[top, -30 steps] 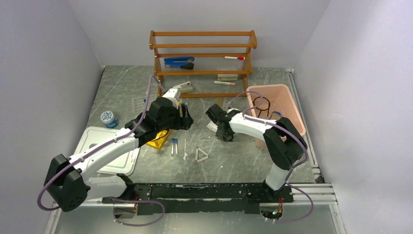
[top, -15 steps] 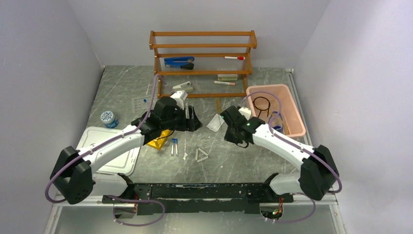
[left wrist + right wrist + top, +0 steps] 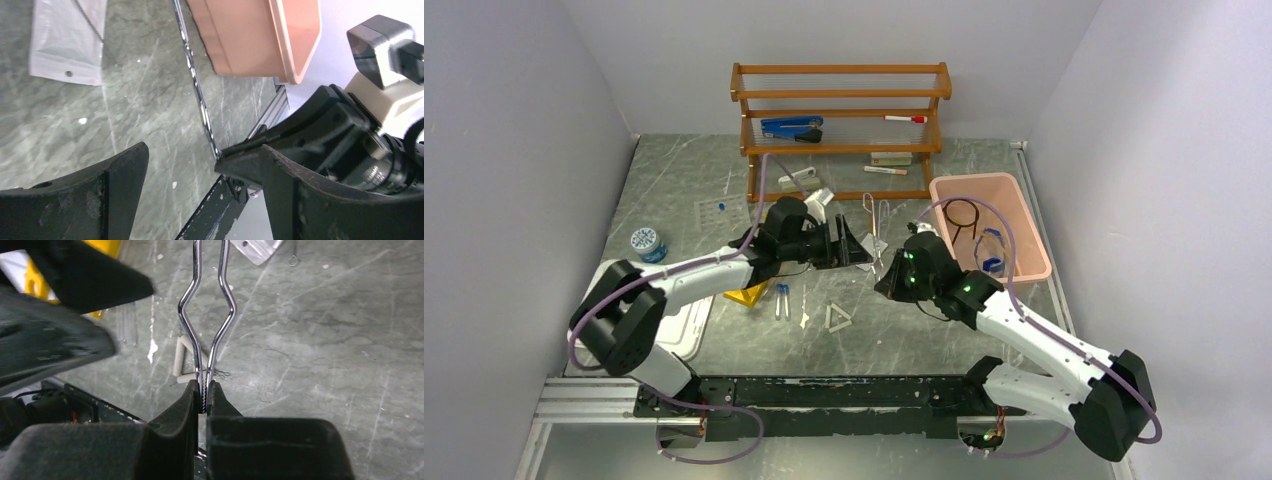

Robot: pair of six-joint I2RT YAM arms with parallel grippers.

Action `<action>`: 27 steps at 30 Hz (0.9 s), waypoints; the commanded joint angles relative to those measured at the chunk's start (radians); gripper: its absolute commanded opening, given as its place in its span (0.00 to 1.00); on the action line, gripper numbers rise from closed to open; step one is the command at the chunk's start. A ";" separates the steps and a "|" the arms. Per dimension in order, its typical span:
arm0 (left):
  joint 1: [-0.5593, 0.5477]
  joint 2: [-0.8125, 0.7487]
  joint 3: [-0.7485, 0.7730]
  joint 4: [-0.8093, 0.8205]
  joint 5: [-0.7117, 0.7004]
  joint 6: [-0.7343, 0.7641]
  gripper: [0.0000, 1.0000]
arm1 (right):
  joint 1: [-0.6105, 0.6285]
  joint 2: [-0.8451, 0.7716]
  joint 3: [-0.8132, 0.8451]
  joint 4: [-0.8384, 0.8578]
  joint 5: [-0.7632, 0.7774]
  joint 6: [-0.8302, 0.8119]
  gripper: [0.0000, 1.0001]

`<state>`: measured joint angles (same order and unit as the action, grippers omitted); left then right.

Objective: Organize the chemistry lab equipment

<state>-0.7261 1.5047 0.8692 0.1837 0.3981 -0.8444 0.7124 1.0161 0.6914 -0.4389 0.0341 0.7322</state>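
Note:
My right gripper [image 3: 204,390] is shut on the tips of chrome metal tongs [image 3: 233,310], which point away over the table. My left gripper [image 3: 204,150] stands open right beside them, the tongs [image 3: 194,80] running between its spread fingers without touching either. In the top view both grippers meet at mid-table, left [image 3: 860,249] and right [image 3: 886,276]. A clear bag [image 3: 67,40] lies just beyond. The white triangle [image 3: 837,317], blue-capped tubes [image 3: 781,298] and yellow rack [image 3: 749,294] lie nearer the front. A black wire ring stand [image 3: 961,214] sits in the pink bin [image 3: 1028,235].
The wooden shelf rack [image 3: 842,148] with a blue stapler and markers stands at the back. A white lid [image 3: 620,288] and a small round jar [image 3: 647,243] lie at the left. The pink bin's rim [image 3: 295,45] is close beyond my left fingers.
My left gripper has travelled right to the tongs and its jaws have spread wider. The right arm has swung its elbow toward the near right, its gripper still shut.

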 commanded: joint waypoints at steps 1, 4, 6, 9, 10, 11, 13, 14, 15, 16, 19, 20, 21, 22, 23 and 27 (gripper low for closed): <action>-0.028 0.084 0.065 0.153 0.077 -0.068 0.82 | -0.002 -0.037 -0.007 0.116 -0.081 -0.060 0.00; -0.030 0.134 0.124 0.127 0.038 -0.058 0.74 | -0.002 -0.042 -0.003 0.114 -0.091 -0.078 0.00; -0.029 0.154 0.140 0.138 0.008 -0.052 0.68 | -0.003 -0.047 -0.002 0.112 -0.093 -0.088 0.00; -0.029 0.168 0.161 0.135 -0.035 -0.034 0.55 | -0.003 -0.055 -0.001 0.116 -0.095 -0.102 0.00; -0.030 0.170 0.166 0.133 -0.048 -0.029 0.51 | -0.004 -0.057 0.000 0.116 -0.096 -0.105 0.00; -0.030 0.170 0.167 0.132 -0.059 -0.023 0.46 | -0.003 -0.059 0.000 0.118 -0.099 -0.114 0.00; -0.032 0.173 0.167 0.139 -0.069 -0.011 0.37 | -0.002 -0.062 0.000 0.126 -0.105 -0.118 0.00; -0.033 0.177 0.170 0.136 -0.071 -0.003 0.32 | -0.002 -0.064 0.000 0.133 -0.110 -0.123 0.00; -0.033 0.180 0.175 0.130 -0.071 0.006 0.27 | -0.002 -0.065 -0.001 0.140 -0.111 -0.125 0.00; -0.033 0.183 0.179 0.125 -0.071 0.017 0.22 | -0.003 -0.066 -0.002 0.148 -0.114 -0.124 0.00; -0.032 0.180 0.186 0.131 -0.068 0.062 0.05 | -0.003 -0.068 0.002 0.158 -0.116 -0.122 0.00; -0.033 0.175 0.185 0.139 -0.061 0.082 0.05 | -0.004 -0.069 0.006 0.156 -0.111 -0.117 0.00; -0.033 0.168 0.184 0.147 -0.055 0.110 0.05 | -0.003 -0.070 0.015 0.151 -0.108 -0.117 0.09; -0.033 0.160 0.185 0.147 -0.055 0.139 0.05 | -0.003 -0.073 0.024 0.143 -0.109 -0.128 0.25; -0.033 0.148 0.185 0.145 -0.049 0.164 0.05 | -0.004 -0.077 0.045 0.118 -0.092 -0.135 0.37; -0.029 0.088 0.180 0.125 -0.029 0.278 0.05 | -0.005 -0.120 0.147 0.074 0.000 -0.155 0.53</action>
<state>-0.7609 1.6703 1.0348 0.2848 0.3515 -0.7284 0.7082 0.9554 0.7376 -0.3721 -0.0364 0.6090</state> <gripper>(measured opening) 0.080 0.513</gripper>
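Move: The tongs, held at the jaw tips by the right hand, have their middle some 4 cm ahead of the left hand, 5 cm to its right and about level; from the right hand it is about 9 cm ahead, 1 cm left and slightly higher. The plastic bag lies on the table about 14 cm below the left hand, 1 cm back and 5 cm to its right. The triangle of white rods lies roughly 8 cm back and 10 cm left of the right hand, 12 cm lower. Left hand goes about 5 cm right, then forward, pinching the tongs near the hinge; right hand rises, releasing them. ##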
